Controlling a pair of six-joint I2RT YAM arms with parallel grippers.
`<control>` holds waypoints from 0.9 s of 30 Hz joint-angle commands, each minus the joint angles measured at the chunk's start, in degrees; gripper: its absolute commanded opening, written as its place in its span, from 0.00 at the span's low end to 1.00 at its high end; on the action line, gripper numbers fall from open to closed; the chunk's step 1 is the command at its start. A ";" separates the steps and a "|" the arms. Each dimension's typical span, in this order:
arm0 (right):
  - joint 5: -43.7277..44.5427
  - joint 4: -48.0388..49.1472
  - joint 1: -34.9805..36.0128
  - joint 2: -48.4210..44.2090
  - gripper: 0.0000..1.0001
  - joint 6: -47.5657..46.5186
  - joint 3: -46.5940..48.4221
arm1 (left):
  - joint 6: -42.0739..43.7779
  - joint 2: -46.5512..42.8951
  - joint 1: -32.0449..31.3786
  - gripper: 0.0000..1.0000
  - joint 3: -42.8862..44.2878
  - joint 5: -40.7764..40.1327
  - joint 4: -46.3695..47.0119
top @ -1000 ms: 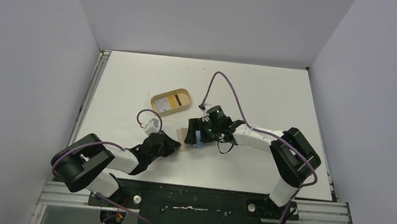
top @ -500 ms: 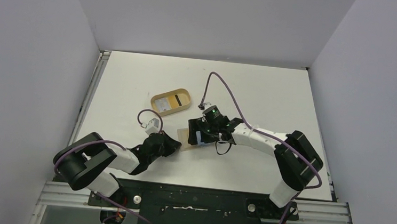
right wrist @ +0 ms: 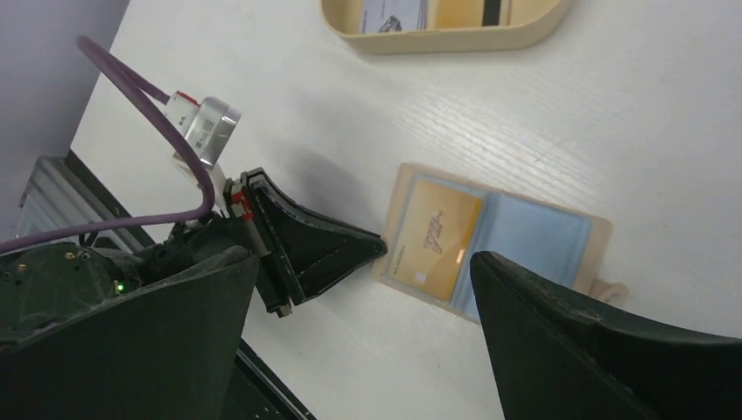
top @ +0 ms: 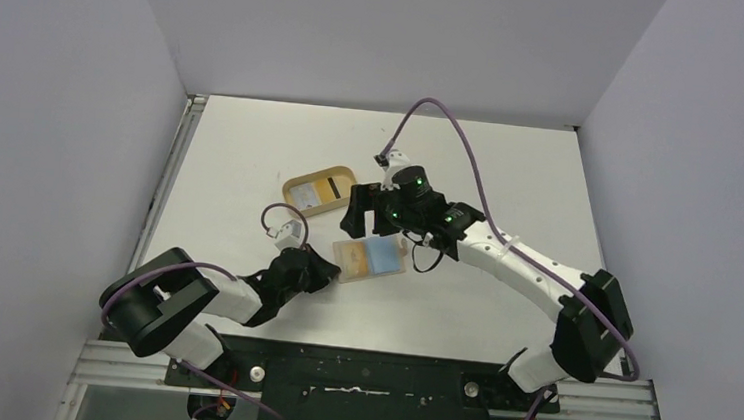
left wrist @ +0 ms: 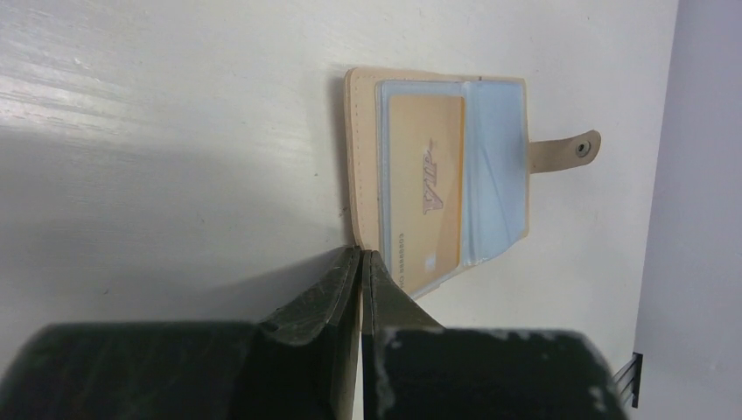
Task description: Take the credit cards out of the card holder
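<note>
The tan card holder (top: 372,258) lies open on the table, snap tab (left wrist: 569,149) at its far side. A gold credit card (left wrist: 424,192) in a clear sleeve and an empty light blue sleeve (left wrist: 499,175) show; both also show in the right wrist view, gold (right wrist: 435,234) and blue (right wrist: 534,241). My left gripper (top: 328,267) is shut, its tips (left wrist: 360,255) pinching the holder's near corner (left wrist: 367,236). My right gripper (top: 379,223) is open and empty, raised above the holder (right wrist: 494,241), its jaws (right wrist: 363,332) wide apart.
An oval tan tray (top: 322,188) with yellow inside stands behind the holder and holds a white and a yellow item; its rim shows in the right wrist view (right wrist: 455,39). The table's near edge and metal rail lie just behind the left arm.
My right gripper has lifted off the holder and moved back and up, jaws open. The holder now lies uncovered with its card showing. The left gripper has stayed put.
</note>
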 commanded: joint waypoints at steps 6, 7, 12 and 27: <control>-13.24 9.85 -1.29 10.77 0.97 3.40 -2.15 | 2.84 2.02 -0.02 0.00 0.87 1.82 -4.21; -13.30 10.66 -1.53 11.23 0.97 3.58 -2.35 | 2.94 2.15 -0.03 0.00 0.85 1.98 -3.98; -14.25 11.77 -2.77 14.71 0.95 3.70 -2.42 | 3.09 2.52 -0.14 0.00 0.76 2.50 -3.27; -12.33 15.98 -4.31 18.52 0.95 4.97 -7.45 | 3.85 2.99 -0.15 0.00 1.32 2.83 -3.55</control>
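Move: The yellow VIP card in the holder's near-left pocket lies about 18 cm below the right hand and 3 cm to its left, neither ahead nor back. The blue pocket beside it is roughly 4 cm to that hand's right and 1 cm ahead, the tan box about 15 cm ahead and 12 cm left, both 17 to 18 cm below. From the left hand the card is some 3 cm ahead and 3 cm right, level in height. Right hand sinks some 13 cm, open, towards the yellow card, tipping down; left keeps pinching the holder. ##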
